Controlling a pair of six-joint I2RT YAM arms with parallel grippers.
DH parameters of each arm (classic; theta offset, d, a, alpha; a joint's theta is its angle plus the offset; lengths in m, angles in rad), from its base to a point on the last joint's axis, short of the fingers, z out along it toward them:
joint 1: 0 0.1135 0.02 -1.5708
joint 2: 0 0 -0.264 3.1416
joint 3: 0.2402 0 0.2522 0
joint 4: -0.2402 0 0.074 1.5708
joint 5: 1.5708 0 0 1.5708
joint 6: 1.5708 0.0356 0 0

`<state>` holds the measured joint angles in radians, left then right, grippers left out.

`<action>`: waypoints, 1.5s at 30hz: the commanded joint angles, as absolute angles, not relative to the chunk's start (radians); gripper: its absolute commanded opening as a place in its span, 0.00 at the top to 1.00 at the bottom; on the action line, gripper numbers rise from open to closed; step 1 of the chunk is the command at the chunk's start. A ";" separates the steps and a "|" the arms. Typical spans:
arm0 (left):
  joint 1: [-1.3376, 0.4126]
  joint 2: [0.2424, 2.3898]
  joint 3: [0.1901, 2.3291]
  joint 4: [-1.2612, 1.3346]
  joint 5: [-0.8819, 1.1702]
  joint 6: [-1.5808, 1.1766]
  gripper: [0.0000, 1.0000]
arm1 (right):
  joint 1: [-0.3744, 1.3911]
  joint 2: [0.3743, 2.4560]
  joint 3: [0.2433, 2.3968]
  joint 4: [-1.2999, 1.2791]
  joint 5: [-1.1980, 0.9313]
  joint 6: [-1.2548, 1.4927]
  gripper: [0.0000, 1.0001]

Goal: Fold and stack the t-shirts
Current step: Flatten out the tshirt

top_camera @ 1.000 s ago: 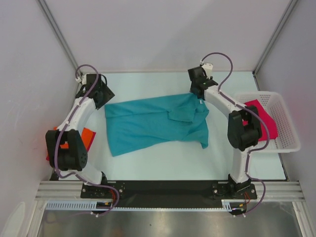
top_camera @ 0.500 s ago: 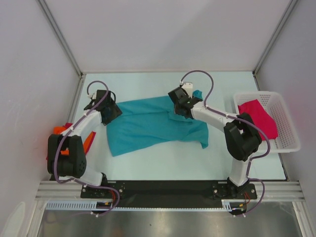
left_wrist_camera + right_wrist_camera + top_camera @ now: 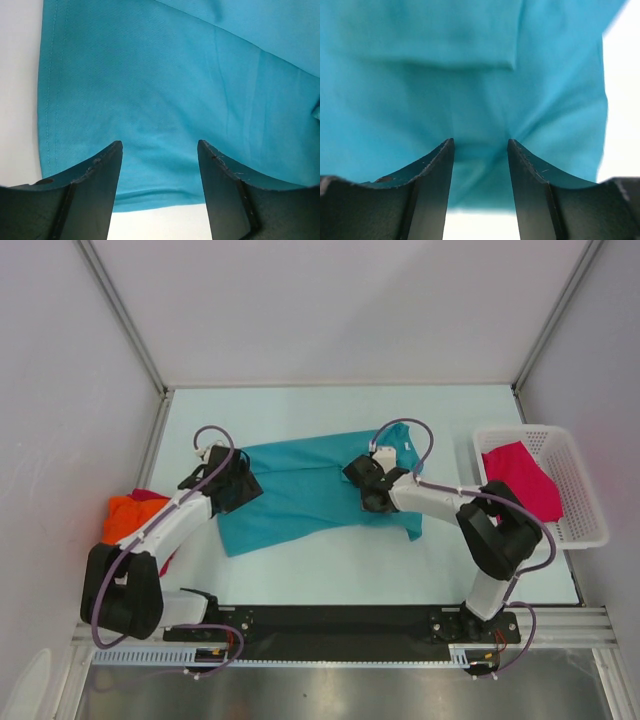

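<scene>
A teal t-shirt [image 3: 300, 490] lies spread and rumpled across the middle of the table. My left gripper [image 3: 240, 485] hovers over its left edge, jaws open, with teal cloth [image 3: 165, 85] showing between the fingers and bare table under them. My right gripper [image 3: 366, 486] is over the shirt's right half, also open, above a bunched fold [image 3: 480, 100]. An orange t-shirt [image 3: 128, 515] with a dark red one [image 3: 150, 496] beside it sits at the table's left edge. A magenta-pink t-shirt [image 3: 522, 480] lies in the basket.
The white lattice basket [image 3: 578, 525] stands at the right edge, close behind my right elbow [image 3: 500, 530]. Grey walls and metal posts enclose the table on three sides. Pale table surface [image 3: 330, 570] shows between the shirt and the arm bases.
Both arms have swung from the far side toward me. The left gripper came down onto the shirt's left edge, the right one moved left over the shirt's right half. The orange shirt shows more.
</scene>
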<state>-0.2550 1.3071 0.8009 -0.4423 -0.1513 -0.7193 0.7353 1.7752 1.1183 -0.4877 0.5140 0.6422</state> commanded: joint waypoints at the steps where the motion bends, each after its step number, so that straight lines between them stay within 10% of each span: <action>1: -0.276 1.224 0.790 -0.451 -0.144 -0.726 0.33 | 0.826 1.634 1.071 -0.560 0.590 0.729 0.48; 45: -0.322 0.960 0.666 -0.506 -0.120 -0.719 0.33 | 1.022 1.999 1.256 -0.830 0.879 0.887 0.48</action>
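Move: The t-shirt's near edge lies about 5 cm back, 4 cm left and 3 cm below the right hand; its near right corner is some 6 cm back and 7 cm to the right. From the left hand, the shirt's near left corner is about 10 cm back, 5 cm left and 7 cm below, with the orange t-shirt some 22 cm left and 5 cm back. Draw the right gripper back about 10 cm, first rising and easing left over the blue t-shirt, then sink beyond its near edge and come forward some 4 cm and a bit left, open fingertips right at the edge, left side tipping down about 15 degrees. Bring the left gripper back about 6 cm, slightly higher, over the cloth towards the near left corner; keep it open, waiting there. ##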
